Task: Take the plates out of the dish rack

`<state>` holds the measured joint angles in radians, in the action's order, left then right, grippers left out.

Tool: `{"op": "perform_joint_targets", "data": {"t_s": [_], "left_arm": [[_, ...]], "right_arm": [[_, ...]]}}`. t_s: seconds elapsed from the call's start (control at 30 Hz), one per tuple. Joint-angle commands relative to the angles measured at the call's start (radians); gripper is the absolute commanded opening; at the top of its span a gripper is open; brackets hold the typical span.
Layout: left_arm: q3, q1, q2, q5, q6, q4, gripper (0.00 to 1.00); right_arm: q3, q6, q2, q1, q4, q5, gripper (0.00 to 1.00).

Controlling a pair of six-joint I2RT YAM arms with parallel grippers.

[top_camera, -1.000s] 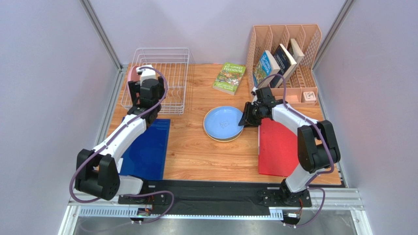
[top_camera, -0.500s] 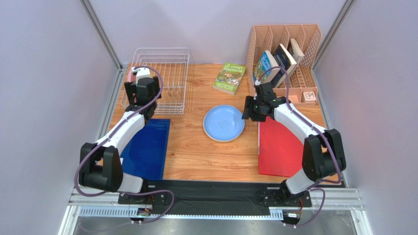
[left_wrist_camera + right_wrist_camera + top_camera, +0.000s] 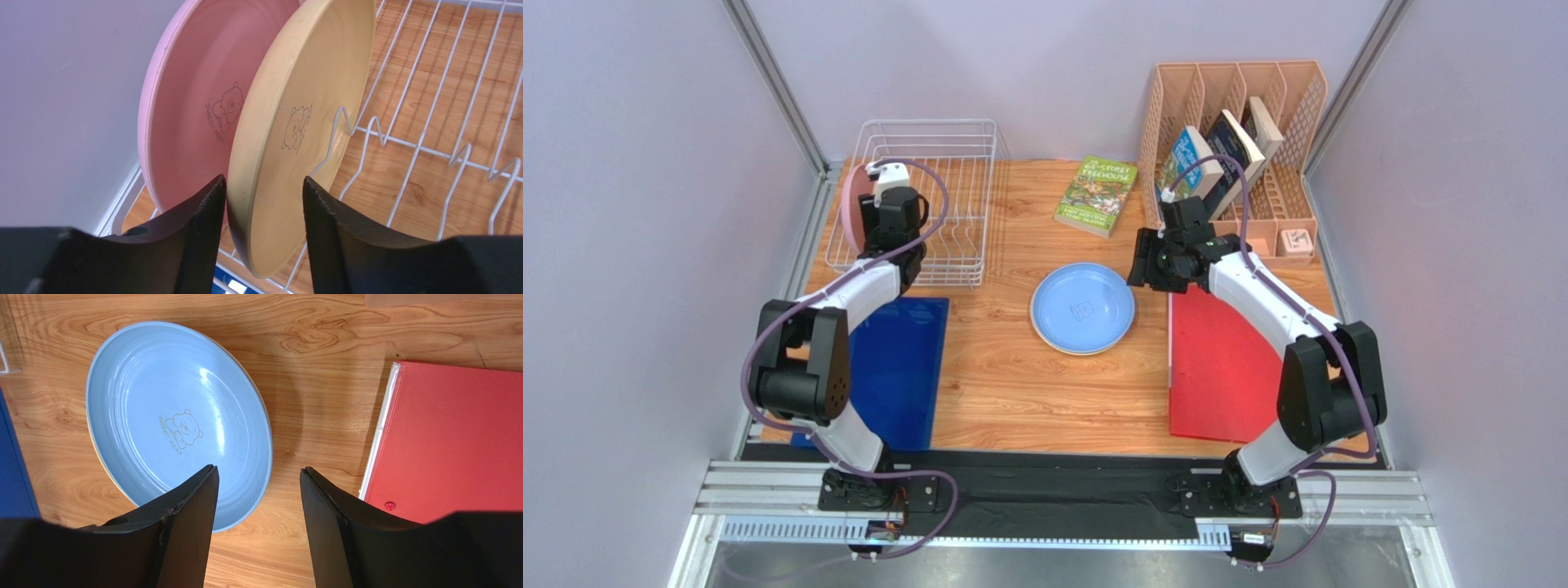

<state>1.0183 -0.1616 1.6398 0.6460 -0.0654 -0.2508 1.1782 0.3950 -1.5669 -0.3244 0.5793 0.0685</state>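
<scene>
The white wire dish rack [image 3: 928, 121] stands at the back left. A pink plate [image 3: 190, 92] and a cream-yellow plate [image 3: 301, 110] stand on edge in it, side by side. My left gripper [image 3: 264, 179] is open, with one jaw on each side of the yellow plate's lower rim. In the top view the left gripper [image 3: 887, 203] is at the rack's left end beside the pink plate [image 3: 849, 206]. A light blue plate [image 3: 1082, 306] lies flat mid-table, with a thin cream rim showing under it [image 3: 93, 450]. My right gripper [image 3: 258, 468] is open and empty, just right of the blue plate [image 3: 178, 416].
A red folder [image 3: 1216, 368] lies front right and a blue folder [image 3: 891, 368] front left. A green book [image 3: 1096, 194] lies at the back middle. A peach slotted organiser [image 3: 1234, 92] with books stands at the back right.
My left gripper has moved back into the rack's left end and now straddles the yellow plate. My right gripper has drawn back from the blue plate's right edge, open and empty.
</scene>
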Motion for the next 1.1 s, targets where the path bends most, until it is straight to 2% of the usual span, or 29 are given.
{"op": "perform_joint_targets", "data": {"t_s": [0.0, 0.03, 0.13, 0.2, 0.3, 0.33, 0.37, 0.5, 0.67, 0.83, 0.9, 1.0, 1.03, 1.07], "left_arm": [[0.043, 0.008, 0.015, 0.04, 0.027, -0.102, 0.49], [0.04, 0.008, 0.011, 0.037, 0.026, -0.114, 0.39], [0.02, 0.008, -0.011, 0.032, 0.016, -0.139, 0.28], [0.009, 0.008, -0.024, 0.027, 0.018, -0.15, 0.28], [0.0, 0.004, -0.035, 0.047, 0.036, -0.176, 0.14], [-0.001, 0.004, -0.035, 0.059, 0.048, -0.185, 0.03], [0.002, 0.001, -0.034, 0.093, 0.053, -0.189, 0.01], [0.026, -0.025, -0.012, 0.185, 0.12, -0.219, 0.0], [0.042, -0.078, 0.011, 0.338, 0.293, -0.37, 0.0], [0.055, -0.122, -0.037, 0.369, 0.363, -0.38, 0.0], [0.063, -0.133, -0.089, 0.345, 0.337, -0.331, 0.0], [0.112, -0.136, -0.171, 0.247, 0.173, -0.072, 0.0], [0.121, -0.135, -0.193, 0.2, 0.083, 0.059, 0.0], [0.135, -0.135, -0.214, 0.11, 0.04, 0.115, 0.0]], "right_arm": [[0.043, -0.013, -0.013, -0.002, -0.025, -0.006, 0.57], [0.043, -0.012, -0.015, -0.002, -0.027, -0.009, 0.57], [0.046, -0.015, -0.027, -0.001, -0.029, -0.01, 0.57], [0.046, -0.015, -0.038, -0.002, -0.029, -0.01, 0.57], [0.047, -0.016, -0.053, -0.001, -0.027, -0.01, 0.57], [0.047, -0.015, -0.054, -0.002, -0.029, -0.01, 0.56], [0.047, -0.016, -0.055, -0.001, -0.027, -0.012, 0.56], [0.047, -0.018, -0.05, -0.002, -0.029, -0.019, 0.56], [0.041, -0.022, -0.025, -0.002, -0.024, -0.047, 0.56], [0.037, -0.024, 0.016, -0.007, -0.018, -0.067, 0.56], [0.035, -0.024, 0.034, -0.008, -0.024, -0.067, 0.57], [0.038, -0.027, 0.051, -0.01, -0.056, -0.039, 0.57], [0.04, -0.028, 0.053, -0.01, -0.067, -0.001, 0.57], [0.041, -0.025, 0.054, -0.01, -0.081, 0.022, 0.57]]}}
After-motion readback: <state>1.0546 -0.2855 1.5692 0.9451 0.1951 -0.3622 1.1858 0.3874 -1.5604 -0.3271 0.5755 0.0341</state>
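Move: The yellow plate stands on edge between the open left fingers, its near rim closest; its middle is about 6 cm ahead and 3 below. The pink plate stands parallel, roughly 4 cm farther left of it. The rack's middle is about 5 cm to the right of the left hand, 4 ahead and 10 below. From the right hand, the yellow plate is some 40 cm left, 9 ahead and slightly higher. The left fingers pinch the yellow plate's near rim, then lift it about 8 cm, left side rolling up. ##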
